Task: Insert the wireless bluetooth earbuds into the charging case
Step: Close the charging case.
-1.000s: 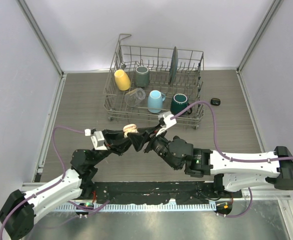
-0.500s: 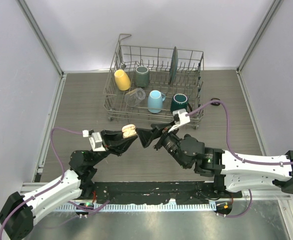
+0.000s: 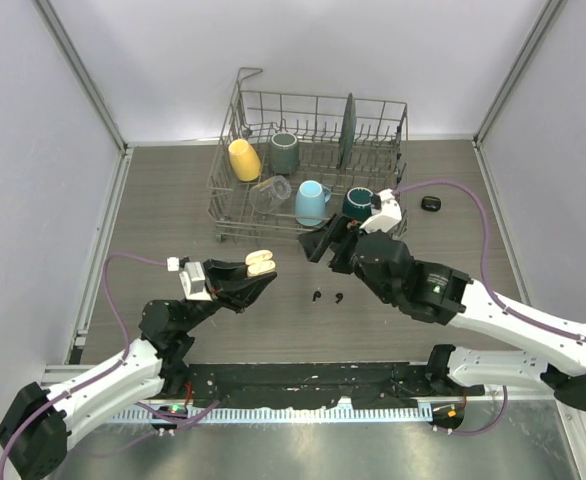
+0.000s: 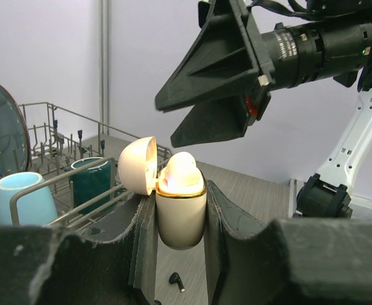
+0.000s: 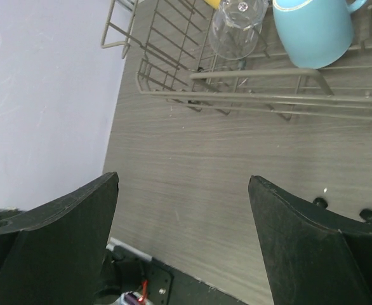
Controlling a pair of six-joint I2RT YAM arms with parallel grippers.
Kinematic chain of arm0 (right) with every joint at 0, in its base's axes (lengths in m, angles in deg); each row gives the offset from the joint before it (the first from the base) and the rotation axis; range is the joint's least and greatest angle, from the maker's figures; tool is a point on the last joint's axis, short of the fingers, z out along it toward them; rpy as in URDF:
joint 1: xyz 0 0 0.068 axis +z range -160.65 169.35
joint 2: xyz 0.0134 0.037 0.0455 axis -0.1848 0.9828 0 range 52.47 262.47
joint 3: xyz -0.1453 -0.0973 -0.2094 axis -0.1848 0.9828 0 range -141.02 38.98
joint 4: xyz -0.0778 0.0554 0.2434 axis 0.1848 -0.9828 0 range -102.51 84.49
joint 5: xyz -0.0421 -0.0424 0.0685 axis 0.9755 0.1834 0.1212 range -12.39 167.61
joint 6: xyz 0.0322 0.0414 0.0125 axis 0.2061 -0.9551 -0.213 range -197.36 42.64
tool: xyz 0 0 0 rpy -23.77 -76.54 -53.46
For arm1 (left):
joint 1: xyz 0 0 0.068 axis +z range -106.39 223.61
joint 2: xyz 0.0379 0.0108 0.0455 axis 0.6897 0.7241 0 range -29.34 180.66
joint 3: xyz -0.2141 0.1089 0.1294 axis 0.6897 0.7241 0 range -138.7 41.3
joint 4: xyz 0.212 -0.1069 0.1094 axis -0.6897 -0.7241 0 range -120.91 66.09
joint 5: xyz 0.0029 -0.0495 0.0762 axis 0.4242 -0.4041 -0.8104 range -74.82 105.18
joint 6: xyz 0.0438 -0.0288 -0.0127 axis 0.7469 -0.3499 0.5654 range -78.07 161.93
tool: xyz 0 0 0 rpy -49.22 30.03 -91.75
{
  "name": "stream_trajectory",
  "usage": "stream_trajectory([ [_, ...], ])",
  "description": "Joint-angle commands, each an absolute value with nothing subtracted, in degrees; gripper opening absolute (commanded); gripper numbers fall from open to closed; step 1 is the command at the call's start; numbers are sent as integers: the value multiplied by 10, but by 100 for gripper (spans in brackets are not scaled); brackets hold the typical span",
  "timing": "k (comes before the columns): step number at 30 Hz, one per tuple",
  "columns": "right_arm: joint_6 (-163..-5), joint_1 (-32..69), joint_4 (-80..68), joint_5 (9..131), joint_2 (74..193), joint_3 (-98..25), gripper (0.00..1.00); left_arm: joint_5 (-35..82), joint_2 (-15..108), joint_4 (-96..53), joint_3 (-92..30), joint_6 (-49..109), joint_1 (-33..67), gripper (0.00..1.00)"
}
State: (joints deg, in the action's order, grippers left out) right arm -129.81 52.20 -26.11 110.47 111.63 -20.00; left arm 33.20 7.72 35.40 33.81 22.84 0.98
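My left gripper (image 3: 256, 268) is shut on a cream charging case (image 3: 260, 262) and holds it upright above the table. In the left wrist view the case (image 4: 181, 222) sits between the fingers (image 4: 230, 216) with its lid (image 4: 138, 166) swung open, and cream-white earbuds (image 4: 181, 170) sit in its top. Two black earbuds (image 3: 317, 296) (image 3: 338, 296) lie on the table right of the case; one shows under the case (image 4: 175, 280). My right gripper (image 3: 325, 245) is open and empty, above them near the rack; it also shows in the right wrist view (image 5: 183, 184).
A wire dish rack (image 3: 313, 228) stands at the back with a yellow mug (image 3: 244, 159), a grey mug (image 3: 284, 152), a glass (image 3: 270, 193), a light blue mug (image 3: 311, 202), a dark green mug (image 3: 358, 205) and a plate (image 3: 348, 128). A small black case (image 3: 431, 203) lies at its right.
My right gripper has drawn back from the cream case, up and to the right toward the rack. Two black earbuds now show on the table. My left gripper still holds the case.
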Motion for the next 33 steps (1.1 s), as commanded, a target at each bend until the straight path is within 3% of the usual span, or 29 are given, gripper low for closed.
stream_trajectory([
  [1, -1314, 521, -214, 1076, 1039, -199, 89, 321, 69, 385, 326, 216, 9, 0],
  [10, -1184, 495, -171, 1009, 994, -179, 91, 309, 71, 418, 335, 200, 9, 0],
  [18, -1173, 476, -279, 953, 1126, -295, 91, 361, 92, 408, 315, 186, 9, 0],
  [33, -1178, 474, -240, 834, 1193, -293, 91, 408, 132, 391, 286, 189, 9, 0],
])
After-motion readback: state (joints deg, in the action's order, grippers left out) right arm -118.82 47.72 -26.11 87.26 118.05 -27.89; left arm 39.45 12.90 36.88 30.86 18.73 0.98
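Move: The open charging case is held upright in the left fingertips, right at that hand's point, its lid standing on the forward side. From the right hand, the case lies about 10 cm to the left, 3 cm back and 5 cm lower. Straight out from the right hand, some 14 cm ahead and 18 cm down, is the light-blue mug, with the dark green mug roughly 10 cm to the right of it; the black ear tips lie about 4 cm back, 4 cm right and 22 cm down. The wide-open right hand first lifts about 7 cm, easing a couple of centimetres back and to its right, then swings some 7 cm left and sinks 5 cm towards the raised lid, coming a little forward before drawing back again, while its wrist turns about 20 degrees counter-clockwise until one finger hangs just beyond and above the lid, contact not visible. The left hand keeps its grip on the case, rises about a centimetre and settles again, then brings the case some 2 cm right and slightly back to meet the right hand, turning it a few degrees clockwise. ##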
